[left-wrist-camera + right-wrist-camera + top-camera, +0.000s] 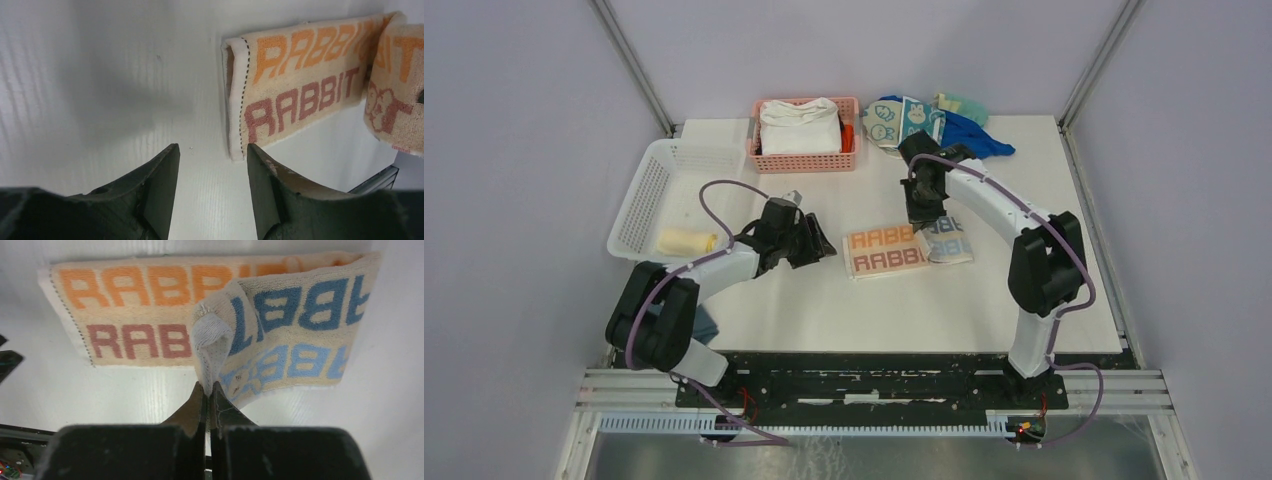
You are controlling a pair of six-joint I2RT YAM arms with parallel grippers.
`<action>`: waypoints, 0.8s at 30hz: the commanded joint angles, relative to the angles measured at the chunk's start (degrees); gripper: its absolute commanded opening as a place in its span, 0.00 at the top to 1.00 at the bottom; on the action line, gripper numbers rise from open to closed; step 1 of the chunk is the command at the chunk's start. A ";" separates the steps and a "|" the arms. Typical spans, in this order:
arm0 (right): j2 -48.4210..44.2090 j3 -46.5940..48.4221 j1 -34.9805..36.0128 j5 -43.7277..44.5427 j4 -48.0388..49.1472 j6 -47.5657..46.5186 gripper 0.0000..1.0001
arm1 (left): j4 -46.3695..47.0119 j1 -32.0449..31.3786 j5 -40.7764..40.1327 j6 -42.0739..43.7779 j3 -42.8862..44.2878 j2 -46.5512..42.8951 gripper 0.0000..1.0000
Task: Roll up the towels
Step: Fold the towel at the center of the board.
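Note:
The beige RABBIT towel (886,251) lies folded in a long strip on the white table (824,310). Its right end (300,335), with blue lettering, is lifted and turned back over the strip. My right gripper (210,388) is shut on a corner of that turned end, above the towel's right part (921,215). My left gripper (212,150) is open just left of the towel's left end (235,100), low over the table, with nothing between its fingers. A rolled yellow towel (686,241) lies in the white basket (649,180). A pale towel with rabbit faces (894,120) lies at the back.
A pink basket (804,162) at the back holds a thick white folded cloth (800,128). A blue cloth (972,135) and a green one (964,103) lie beside the rabbit-face towel. Metal frame posts rise at both back corners.

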 commanded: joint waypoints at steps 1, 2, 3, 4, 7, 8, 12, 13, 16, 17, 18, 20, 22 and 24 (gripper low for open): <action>1.75 4.63 3.20 -0.56 -0.63 3.99 1.00 | 6.08 -2.03 2.48 -3.68 0.99 3.92 0.42; 2.38 5.04 3.90 -0.28 -0.40 4.83 1.00 | 6.42 -2.51 2.42 -3.73 1.14 4.92 0.44; 2.82 5.45 4.44 -0.10 -0.17 5.64 1.00 | 6.84 -2.98 2.36 -3.88 1.24 5.70 0.45; 3.33 5.83 4.83 -0.05 -0.08 6.26 1.00 | 7.05 -3.47 2.37 -3.98 1.41 6.47 0.46; 4.40 7.16 6.32 0.32 0.01 8.19 1.00 | 7.56 -4.93 2.21 -4.21 2.17 8.91 0.50; 4.54 7.40 6.99 0.80 0.26 8.79 1.00 | 7.76 -5.61 2.19 -4.33 2.46 9.75 0.52; 4.26 7.86 8.62 1.80 2.06 10.70 1.00 | 7.88 -7.42 2.78 -4.71 3.59 12.66 0.62; 4.35 7.95 9.03 1.81 2.53 11.09 1.00 | 7.81 -7.80 2.81 -4.75 3.77 13.21 0.64; 5.59 9.12 10.10 2.05 2.77 11.72 1.00 | 7.64 -8.78 2.45 -4.87 3.80 13.89 0.67; 6.14 9.58 10.39 2.07 2.74 12.06 1.00 | 7.63 -8.98 2.32 -4.95 3.67 13.94 0.68; 6.62 9.94 10.71 2.11 2.91 12.39 1.00 | 7.68 -9.12 2.21 -5.09 3.59 13.94 0.69; 7.32 10.30 11.42 2.84 3.67 13.20 1.00 | 7.62 -9.36 1.97 -5.22 3.27 13.83 0.70; 8.05 10.49 11.89 3.12 4.42 13.81 1.00 | 7.42 -9.53 1.79 -5.28 3.01 13.62 0.70; 9.11 11.26 12.29 3.08 4.56 14.03 1.00 | 6.88 -9.59 1.40 -5.25 2.92 13.52 0.71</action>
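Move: The near end of the orange towel's left hem is the left hand's mark, about 7 cm to its right, 2 cm back and 5 cm below. From the right hand, which already pinches the towel's lifted right end, that spot is roughly 16 cm left, 7 cm back and 9 cm down. The lifted end hangs some 23 cm to the left hand's right, 5 cm farther out and slightly higher; the pink basket is about 31 cm ahead of the left hand and 4 cm left. Fingertips of the left hand come astride the towel's left hem near its near corner: the hand travels about 7 cm right, sinks some 4 cm early on and draws slightly back, the gap narrowing by half without shutting. Meanwhile the right hand keeps its pinch and carries the lifted end about 10 cm left over the towel towards the same hem, staying at nearly the same height. ##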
